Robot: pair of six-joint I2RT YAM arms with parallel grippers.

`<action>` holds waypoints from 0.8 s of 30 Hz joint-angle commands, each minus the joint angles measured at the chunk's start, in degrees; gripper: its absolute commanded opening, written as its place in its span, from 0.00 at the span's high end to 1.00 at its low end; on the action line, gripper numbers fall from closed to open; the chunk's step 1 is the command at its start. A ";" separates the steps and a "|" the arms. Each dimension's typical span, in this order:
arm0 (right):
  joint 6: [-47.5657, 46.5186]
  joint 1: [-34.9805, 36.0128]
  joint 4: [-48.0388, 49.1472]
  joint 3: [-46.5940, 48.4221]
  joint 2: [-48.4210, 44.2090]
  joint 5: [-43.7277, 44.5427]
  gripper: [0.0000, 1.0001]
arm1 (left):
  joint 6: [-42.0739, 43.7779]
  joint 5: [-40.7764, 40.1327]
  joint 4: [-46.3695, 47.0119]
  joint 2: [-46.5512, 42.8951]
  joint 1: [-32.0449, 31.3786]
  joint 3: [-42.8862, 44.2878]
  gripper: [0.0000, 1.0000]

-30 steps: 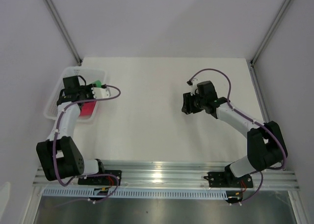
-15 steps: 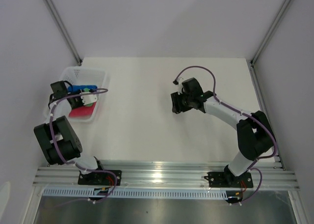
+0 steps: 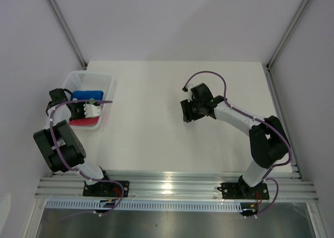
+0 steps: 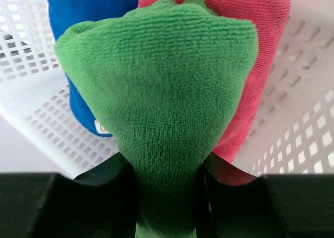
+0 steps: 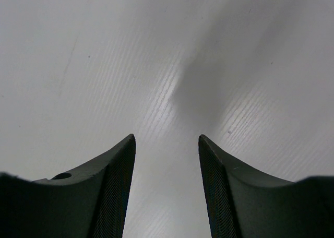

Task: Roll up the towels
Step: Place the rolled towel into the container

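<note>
My left gripper [image 4: 166,170] is shut on a bunched fold of the green towel [image 4: 156,86], which fills the left wrist view. Behind it the blue towel [image 4: 83,11] and the pink-red towel [image 4: 261,45] lie in the white mesh basket [image 4: 308,118]. From above, the left gripper [image 3: 95,110] sits over the basket [image 3: 107,81], with the blue towel [image 3: 87,95] and the pink-red towel [image 3: 83,122] showing; the green one is almost hidden by the gripper. My right gripper [image 5: 167,144] is open over bare table, nothing between its fingers, near the table's middle [image 3: 186,111].
The basket stands at the table's left edge, close to the left wall. The left arm is folded back tightly beside it. Metal frame rails [image 3: 172,186] run along the near edge, and upright posts [image 3: 65,26] stand at the back corners.
The left arm has folded back and drawn its gripper leftward over the basket, uncovering the blue towel. The right gripper has moved left toward the table's middle, still open.
</note>
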 commanded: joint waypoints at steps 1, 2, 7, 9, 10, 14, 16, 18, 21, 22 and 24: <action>-0.31 0.56 -1.24 3.16 0.89 1.20 0.46 | 5.56 3.41 -7.38 -0.43 1.88 3.64 0.99; -0.40 0.65 -1.15 3.07 0.89 1.20 0.45 | 6.44 3.59 -8.16 -1.30 2.14 3.65 0.99; -0.22 0.82 -0.89 2.98 1.86 0.76 0.45 | 12.32 2.54 -8.27 -2.63 2.23 -1.71 0.99; -0.48 1.00 -1.06 3.07 2.21 0.59 0.45 | 13.74 2.01 -6.69 -2.28 2.23 -4.79 0.98; -0.66 1.00 -1.24 3.25 2.39 0.59 0.46 | 14.96 1.84 -6.42 -1.93 2.23 -5.14 0.96; -1.19 1.09 -1.68 3.42 2.74 0.67 0.45 | 14.72 0.34 -6.23 0.88 2.23 -2.71 0.84; -1.19 1.00 -1.68 3.51 2.65 0.76 0.45 | 13.66 -1.06 -9.47 3.16 2.32 -0.85 0.76; -1.10 1.18 -1.68 3.42 2.74 0.94 0.45 | 14.09 -2.64 -10.02 4.14 2.23 1.27 0.61; -1.19 1.18 -1.77 3.42 2.92 1.02 0.45 | 15.06 -3.35 -7.38 3.70 2.23 -0.22 0.49; -1.19 1.26 -1.85 3.42 2.92 1.02 0.45 | 15.93 -3.96 -7.21 3.53 2.23 -0.31 0.48; -1.36 1.18 -2.03 3.51 3.00 1.11 0.45 | 16.29 -4.93 -7.29 3.35 2.23 -0.83 0.25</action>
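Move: The green rolled towel is already in the left hand, held near its left end. The spot it is bound for, along the seam between the two rolls in the container, lies about 4 cm to that hand's right, 1 cm back and 4 cm down. The blue roll is roughly 6 cm ahead and 4 cm right of the hand, the red one 6 cm back and 4 cm right, both some 5 cm lower. From the right hand, the seam is about 42 cm left, 3 cm ahead and 5 cm below. The green roll, still pinched in the left hand, is carried back towards the red roll and down into the container, nearly 3 cm back and 2 cm lower. The hand then eases about 1 cm forward and slightly left at that height, fingers tipping some 5 degrees steeper, and opens them clearly wider around the towel to begin releasing it. ##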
